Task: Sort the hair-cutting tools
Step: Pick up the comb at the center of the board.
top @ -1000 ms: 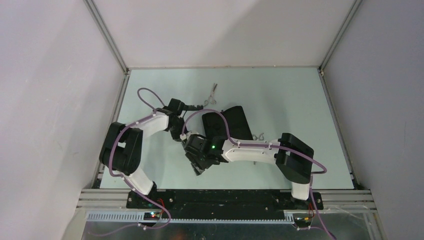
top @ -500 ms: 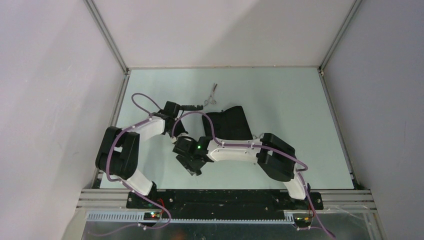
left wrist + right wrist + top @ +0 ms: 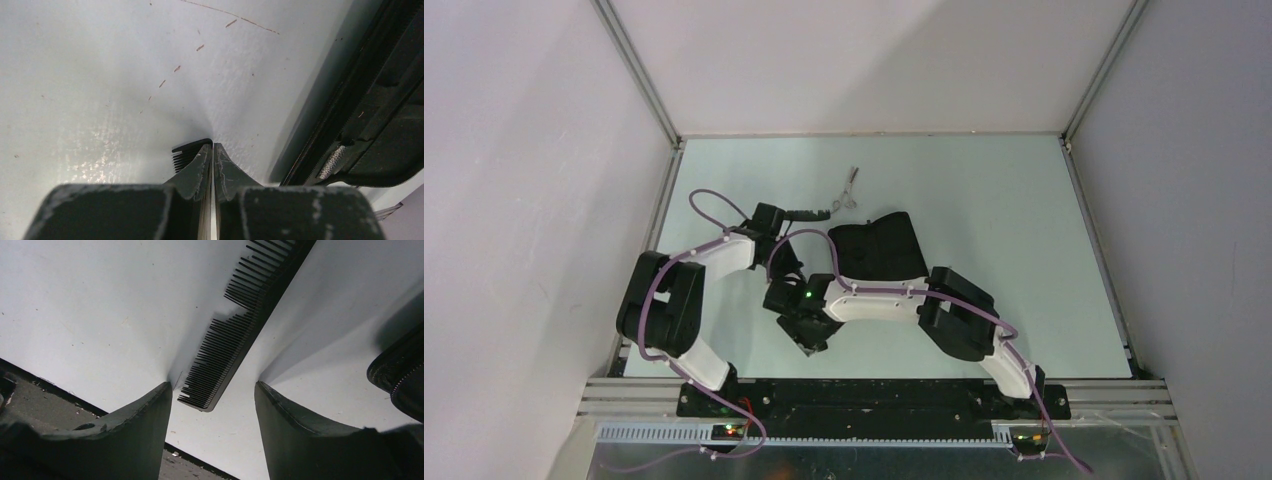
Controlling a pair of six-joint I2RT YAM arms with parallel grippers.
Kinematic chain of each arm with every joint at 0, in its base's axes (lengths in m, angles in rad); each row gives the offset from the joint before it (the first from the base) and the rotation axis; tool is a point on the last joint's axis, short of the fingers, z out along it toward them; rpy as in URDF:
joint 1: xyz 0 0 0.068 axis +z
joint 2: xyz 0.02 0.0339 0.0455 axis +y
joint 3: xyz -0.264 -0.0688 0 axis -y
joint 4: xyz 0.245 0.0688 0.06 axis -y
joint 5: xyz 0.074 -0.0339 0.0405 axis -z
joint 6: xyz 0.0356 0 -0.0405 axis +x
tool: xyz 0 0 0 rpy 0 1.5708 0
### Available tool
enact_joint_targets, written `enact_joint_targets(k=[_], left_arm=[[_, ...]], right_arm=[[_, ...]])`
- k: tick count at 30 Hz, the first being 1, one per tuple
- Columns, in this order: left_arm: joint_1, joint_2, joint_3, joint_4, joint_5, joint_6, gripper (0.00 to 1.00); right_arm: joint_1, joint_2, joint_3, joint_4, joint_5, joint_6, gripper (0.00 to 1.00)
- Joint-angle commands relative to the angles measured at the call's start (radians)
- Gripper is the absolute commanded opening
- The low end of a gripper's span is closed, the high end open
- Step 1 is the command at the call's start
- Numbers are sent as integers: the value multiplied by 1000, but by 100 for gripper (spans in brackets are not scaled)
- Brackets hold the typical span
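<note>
My left gripper [image 3: 213, 146] is shut on a slim black comb [image 3: 189, 151], whose toothed end sticks out beside the fingertips just above the table. In the top view another comb [image 3: 812, 212] lies on the table behind the left gripper [image 3: 786, 216], by the small silver scissors [image 3: 849, 189] lying further back. My right gripper [image 3: 213, 386] stands open low over the table, its fingers either side of the near end of the comb [image 3: 235, 340] that my left gripper holds. From above, the right gripper [image 3: 810, 340] sits front left and hides that comb.
A black fabric case [image 3: 880, 247] lies mid-table between the arms; its zipped edge [image 3: 345, 130] is right of the left gripper and its corner [image 3: 400, 372] right of the right gripper. The table's dark front edge [image 3: 60, 395] runs just behind the right fingers.
The right arm has swung left and nearer the front edge, its jaws a little wider. The left gripper has stayed in place with its comb.
</note>
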Motion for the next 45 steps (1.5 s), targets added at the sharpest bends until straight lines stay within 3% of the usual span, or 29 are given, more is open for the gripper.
enact_joint_targets(k=[1, 7, 21, 27, 29, 37, 41, 45], left_arm=[[-4, 52, -53, -27, -37, 0, 10], [2, 48, -54, -29, -36, -2, 10], [20, 18, -47, -29, 7, -3, 12], [69, -137, -21, -74, 47, 3, 32], [109, -206, -19, -93, 48, 4, 45], [269, -472, -86, -118, 55, 15, 79], [289, -544, -189, -61, 95, -9, 92], [292, -594, -305, 22, 155, -60, 99]], right_arm=[[3, 35, 44, -51, -17, 55, 65], [-11, 59, 58, -95, -6, 89, 57], [-41, 16, -6, -105, 27, 67, 14], [-31, -38, -29, -93, 45, 29, 0], [-23, -54, -34, -92, 57, 16, 0], [-6, -116, -54, -72, 82, -4, 0], [4, -161, -75, -43, 106, -3, 0], [5, -211, -106, -6, 122, 3, 0]])
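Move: The comb spans the gap between the hands just above the board: its middle is about 7 cm ahead and 2 cm left of the right hand, whose open fingers straddle its near end. The left hand still pinches the far end, the middle some 7 cm back and 2 cm right of it. From the left hand, the black case lies about 5 cm ahead and 16 cm right, the handled comb 12 cm straight ahead. The right fingers close on the comb's near end, pinching it across spine and teeth, and keep that grip while the hand shifts about 3.5 cm right and finally lifts 2 cm. The left hand, still at first, then opens wide, lets go of the far end and pulls away up and left, peaking some 10 cm up before sinking slightly and drawing back, its wrist tilting upward and turning about 15 degrees counter-clockwise. ##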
